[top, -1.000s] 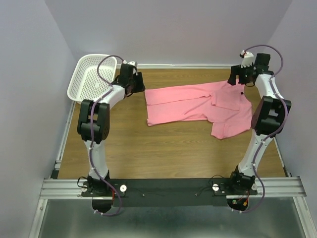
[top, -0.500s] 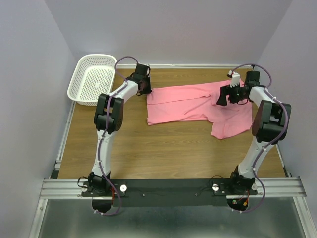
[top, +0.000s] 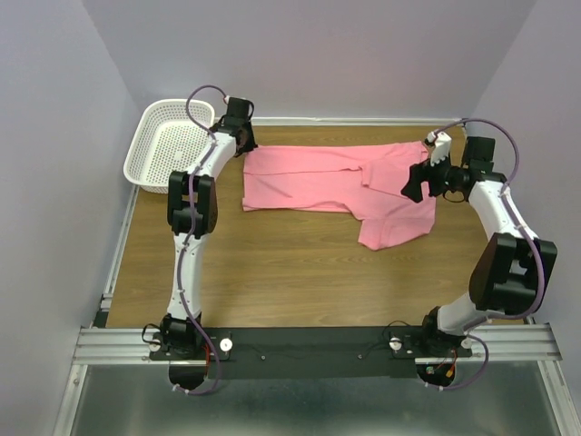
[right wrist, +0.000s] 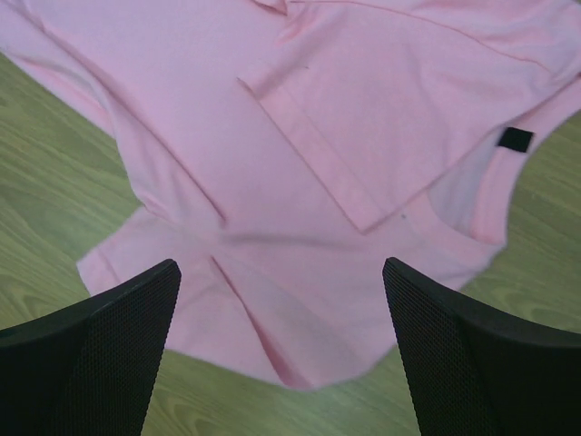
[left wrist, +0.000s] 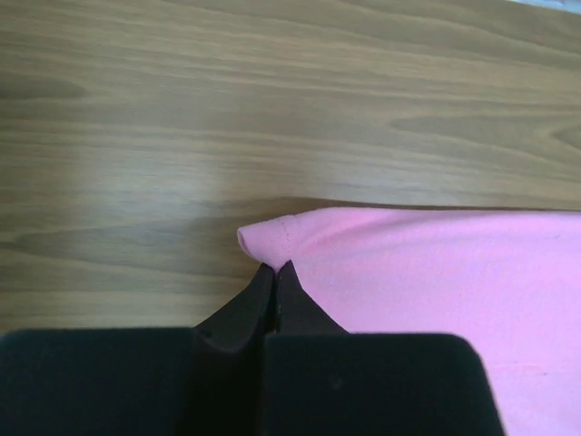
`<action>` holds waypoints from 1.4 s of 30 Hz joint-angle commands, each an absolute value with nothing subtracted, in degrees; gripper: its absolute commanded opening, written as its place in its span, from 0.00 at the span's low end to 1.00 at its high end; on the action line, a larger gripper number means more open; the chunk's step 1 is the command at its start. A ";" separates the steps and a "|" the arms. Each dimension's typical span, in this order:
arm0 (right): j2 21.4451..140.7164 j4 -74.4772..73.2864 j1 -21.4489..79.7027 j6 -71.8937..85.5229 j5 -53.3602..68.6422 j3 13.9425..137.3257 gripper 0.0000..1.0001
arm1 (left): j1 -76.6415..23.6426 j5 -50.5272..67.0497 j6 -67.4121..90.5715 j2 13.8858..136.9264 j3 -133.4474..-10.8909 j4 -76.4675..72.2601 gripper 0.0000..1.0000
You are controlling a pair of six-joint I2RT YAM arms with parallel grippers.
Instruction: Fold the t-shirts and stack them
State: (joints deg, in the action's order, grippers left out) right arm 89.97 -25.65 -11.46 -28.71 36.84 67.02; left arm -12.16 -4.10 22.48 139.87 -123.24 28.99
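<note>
The pink t-shirt point(top: 336, 182) lies loosely spread and creased across the far half of the wooden table. My left gripper point(top: 245, 149) is at the shirt's far left corner, near the basket. In the left wrist view its jaws point(left wrist: 274, 266) are shut on the hem corner of the t-shirt point(left wrist: 436, 291). My right gripper point(top: 415, 185) hovers over the right side of the shirt. In the right wrist view it point(right wrist: 280, 268) stands wide open above the t-shirt point(right wrist: 300, 118), with nothing between its fingers point(right wrist: 109, 336). A small black tag point(right wrist: 516, 139) shows by the neckline.
A white mesh basket point(top: 143, 150) sits at the far left corner, close to the left arm. Pale walls close the table in on three sides. A metal rail point(top: 318, 343) with the arm bases runs along the near edge.
The left gripper shut on the shirt's corner and drew it left toward the basket, and the whole shirt shifted left. The right arm swung toward the near edge over the shirt's right side, jaws wider.
</note>
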 commanded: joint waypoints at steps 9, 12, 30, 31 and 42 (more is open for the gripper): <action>77.43 -33.45 -11.78 -56.72 46.39 54.16 1.00 | -10.10 2.27 17.93 126.53 -118.94 24.45 0.54; 79.97 -47.52 -10.99 -76.40 50.18 53.09 0.96 | -10.63 5.09 16.97 114.06 -109.56 18.38 0.59; 109.34 -45.62 -2.55 -50.80 46.23 75.15 0.56 | -6.68 5.98 12.57 48.01 -43.08 5.10 0.84; 109.34 -45.70 -2.37 -50.89 46.14 74.80 0.56 | -6.68 5.72 12.57 47.38 -42.81 5.36 0.84; 112.24 -45.79 -0.70 -51.24 43.68 74.27 0.56 | -6.68 4.75 12.66 47.64 -43.68 6.50 0.83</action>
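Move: My left hand is holding the t-shirt's far left corner just above the table; that corner belongs about 4 cm to the left and 2 cm farther out. The shirt's near left corner lies some 18 cm straight back from this hand, and the white basket's middle is roughly 24 cm left, level with it. From my right hand, the near sleeve lies about 7 cm back, 5 cm left and 12 below, with the folded sleeve flap 10 cm ahead and 4 left. My left hand drags the held corner a last 3–4 cm left, opens to let it go, then swings high up and back some 30 cm towards my base, tipping its fingers up and settling a little lower. Meanwhile my right hand draws back, then drops about 10 cm and comes partly forward and left onto the near sleeve, turning some 30 degrees counter-clockwise and narrowing its fingers to about half; whether they touch the cloth can't be told. ##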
